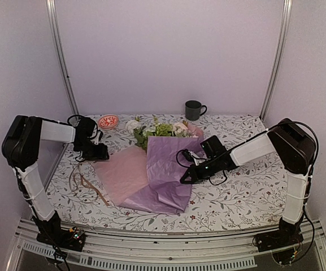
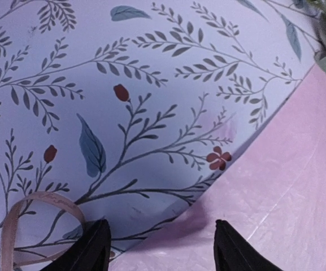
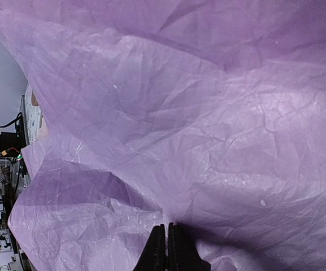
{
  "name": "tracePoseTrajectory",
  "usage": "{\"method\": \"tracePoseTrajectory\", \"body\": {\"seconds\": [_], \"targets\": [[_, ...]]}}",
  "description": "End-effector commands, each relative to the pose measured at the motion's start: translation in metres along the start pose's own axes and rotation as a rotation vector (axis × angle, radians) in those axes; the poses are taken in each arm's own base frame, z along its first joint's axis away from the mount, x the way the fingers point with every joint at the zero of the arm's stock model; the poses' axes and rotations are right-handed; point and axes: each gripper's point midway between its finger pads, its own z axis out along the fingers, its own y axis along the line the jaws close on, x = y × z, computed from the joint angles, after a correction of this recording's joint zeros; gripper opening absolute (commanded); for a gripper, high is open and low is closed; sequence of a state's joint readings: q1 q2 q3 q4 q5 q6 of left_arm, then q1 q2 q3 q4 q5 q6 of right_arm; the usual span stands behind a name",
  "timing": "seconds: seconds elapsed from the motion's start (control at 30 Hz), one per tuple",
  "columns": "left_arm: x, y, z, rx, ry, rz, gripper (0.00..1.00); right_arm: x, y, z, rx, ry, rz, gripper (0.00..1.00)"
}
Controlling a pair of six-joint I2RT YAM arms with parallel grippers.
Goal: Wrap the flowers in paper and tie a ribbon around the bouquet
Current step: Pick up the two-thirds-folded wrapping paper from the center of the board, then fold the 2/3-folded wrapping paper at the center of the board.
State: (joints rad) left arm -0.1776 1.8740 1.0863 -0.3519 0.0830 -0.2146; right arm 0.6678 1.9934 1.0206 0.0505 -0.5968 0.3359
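Observation:
The lilac-pink paper (image 1: 126, 172) lies spread on the table, and a separate, darker purple sheet lies over its right part. At the purple sheet's far end the flowers (image 1: 157, 130) stick out, white and pink blooms with green sprigs. My right gripper (image 1: 184, 179) is shut on a pinch of the purple paper (image 3: 179, 124), which puckers at the black fingertips (image 3: 158, 243). Over the pink sheet's far left edge (image 2: 287, 192) my left gripper (image 2: 161, 243) hangs open with nothing in it. The ribbon (image 1: 86, 186) curls on the cloth left of the paper, one loop (image 2: 35, 206) beside my left finger.
A dark mug (image 1: 194, 109) stands at the back, right of the flowers. At the back left sits a small red-patterned bowl (image 1: 108, 121). The floral table cloth (image 1: 236, 192) covers the table, with walls on three sides.

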Motion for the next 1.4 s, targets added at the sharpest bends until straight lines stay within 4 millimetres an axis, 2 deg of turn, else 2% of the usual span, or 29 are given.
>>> {"method": "tracePoseTrajectory", "body": {"seconds": [0.0,0.1,0.23,0.3,0.4,0.43,0.5,0.6,0.77,0.9,1.0,1.07,1.1,1.17,1.3,1.37], "targets": [[0.072,-0.030,0.010,0.203,0.217,-0.027,0.61,0.023,-0.015,0.013,0.064,0.081,0.022,0.03],[0.078,-0.055,0.002,0.309,0.216,-0.006,0.59,0.022,-0.010,0.014,0.055,0.082,0.012,0.03],[0.084,-0.060,-0.003,0.324,0.225,0.013,0.59,0.019,-0.007,0.014,0.051,0.078,0.004,0.03],[0.082,-0.069,-0.008,0.376,0.213,0.017,0.58,0.019,-0.007,0.014,0.050,0.078,0.002,0.03],[0.067,-0.091,-0.027,0.498,0.144,0.012,0.54,0.021,-0.007,0.014,0.051,0.084,0.001,0.03],[0.063,-0.097,-0.034,0.534,0.126,0.011,0.50,0.021,-0.007,0.014,0.053,0.084,0.000,0.03],[0.057,-0.106,-0.045,0.566,0.095,0.013,0.34,0.021,-0.007,0.014,0.053,0.084,0.000,0.03],[0.052,-0.118,-0.058,0.600,0.077,0.028,0.01,0.016,-0.003,0.013,0.051,0.078,-0.009,0.03],[0.042,-0.134,-0.075,0.595,0.026,0.046,0.00,-0.003,0.018,0.003,0.077,0.038,-0.119,0.04],[0.042,-0.153,-0.081,0.600,0.008,0.050,0.00,-0.024,0.059,-0.008,0.051,-0.027,-0.314,0.04],[0.041,-0.162,-0.086,0.620,-0.014,0.039,0.00,-0.025,0.092,0.000,0.006,-0.022,-0.440,0.04],[0.038,-0.168,-0.091,0.632,-0.031,0.040,0.00,-0.015,0.104,0.009,-0.027,0.004,-0.498,0.05],[0.037,-0.170,-0.094,0.639,-0.039,0.041,0.00,-0.007,0.105,0.016,-0.047,0.029,-0.501,0.05],[0.033,-0.176,-0.104,0.659,-0.062,0.047,0.00,-0.004,0.104,0.030,-0.095,0.071,-0.460,0.05],[0.019,-0.185,-0.132,0.686,-0.131,0.060,0.00,0.009,0.066,0.052,-0.082,0.147,-0.264,0.05],[0.014,-0.194,-0.147,0.710,-0.161,0.072,0.00,0.012,0.059,0.062,-0.085,0.172,-0.228,0.05]]}}
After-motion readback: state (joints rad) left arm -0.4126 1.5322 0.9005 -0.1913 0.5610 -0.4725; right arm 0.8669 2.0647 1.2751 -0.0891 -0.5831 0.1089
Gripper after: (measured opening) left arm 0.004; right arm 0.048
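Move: The wrapping paper's left corner lies at table level right by the left fingers, some 3 cm back and 2 cm to their left. From that hand, the loose ribbon is about 12 cm back and 7 cm left, the bowl 15 cm ahead and 3 cm right, the bouquet's blooms about 12 cm ahead and 25 cm right. The purple flap's middle is roughly 5 cm ahead and 5 cm left of the right hand, already low on its surface. The paper's left edge is gathered by the open left hand, which travels low, back and right, tilting some 30 degrees so its fingers point in under the paper, then pinches the edge and lifts it about 10 cm while going on right. Late on, the right hand, fingers still nearly shut, swings about 9 cm left and a little back over the purple flap, rising, then sinking partway. ##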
